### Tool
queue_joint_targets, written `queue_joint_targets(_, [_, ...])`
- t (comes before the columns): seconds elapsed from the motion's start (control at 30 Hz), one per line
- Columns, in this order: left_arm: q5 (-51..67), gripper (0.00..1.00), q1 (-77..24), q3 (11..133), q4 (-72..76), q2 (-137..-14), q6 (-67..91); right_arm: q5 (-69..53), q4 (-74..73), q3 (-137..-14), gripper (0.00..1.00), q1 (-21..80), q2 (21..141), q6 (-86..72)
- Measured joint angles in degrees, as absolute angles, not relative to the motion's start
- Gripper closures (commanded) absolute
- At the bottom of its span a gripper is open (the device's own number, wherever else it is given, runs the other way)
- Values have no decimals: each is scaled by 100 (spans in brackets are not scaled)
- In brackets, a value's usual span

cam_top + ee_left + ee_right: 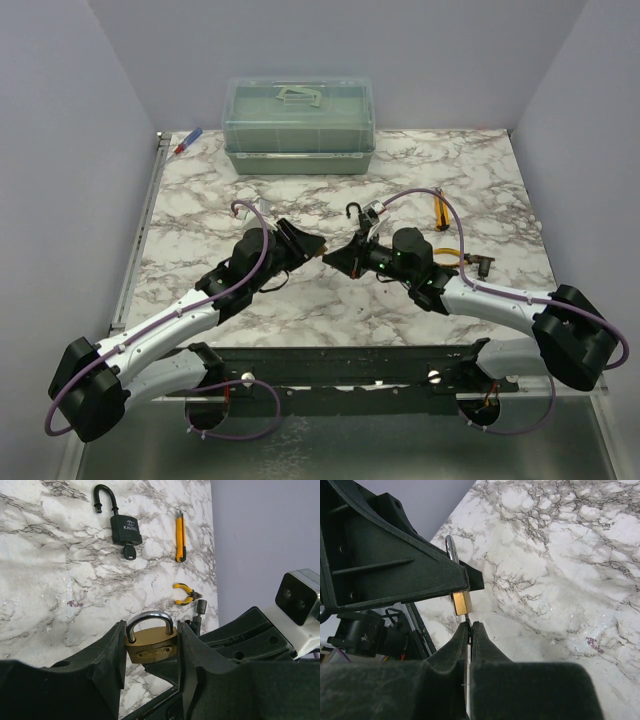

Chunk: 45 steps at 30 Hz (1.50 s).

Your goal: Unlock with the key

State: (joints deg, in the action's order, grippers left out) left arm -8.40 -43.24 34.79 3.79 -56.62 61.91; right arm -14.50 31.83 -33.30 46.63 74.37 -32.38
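Observation:
My left gripper is shut on a small brass padlock with a steel shackle, held upright above the marble table between its fingers. My right gripper is shut on the key. Only a thin dark sliver of the key shows at the fingertips, running into the underside of the brass padlock. Both grippers meet tip to tip over the table's middle, left gripper against right gripper. The key's head is hidden between the right fingers.
A black padlock lies further out with its shackle open and a black-headed key in it. A yellow utility knife and yellow pliers lie to its right. A green lidded box stands at the back.

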Motion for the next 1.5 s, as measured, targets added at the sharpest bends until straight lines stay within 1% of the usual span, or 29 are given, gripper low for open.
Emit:
queue_joint_targets(0.63, [-530, 100, -4281, 3395, 683, -5513, 5824, -1540, 3297, -3339, 100, 4633, 7378, -3448])
queue_joint_targets(0.97, [-237, 100, -4250, 3304, 1175, -5216, 5575, -2008, 3559, -3339, 100, 4431, 7159, -3802])
queue_joint_targets(1.5, [49, 100, -4209, 3212, 1664, -4956, 5374, -2589, 4152, -3339, 100, 4235, 7150, -4333])
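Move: The brass padlock sits in the left fingers. From the left hand, the key is about 2 cm back and 2 cm to the right, level with it. From the right hand, whose fingers are shut on the key, the brass padlock is some 3 cm left, 2 cm ahead and level. The black padlock lies on the table roughly 15 cm ahead of the left hand, 12 cm right and 17 cm below; the box cutter is 19 cm right of the black padlock and 3 cm farther out. Raise both grippers together, slowly at first and then steadily, by about 6.5 cm, easing back towards the bases only a little. Keep the left fingers on the brass padlock and the right ones pinched on the key, with the key at the keyhole. On the way, tip both sets of fingertips up some 15 degrees and swing the left hand slightly clockwise, the right slightly counter-clockwise. ##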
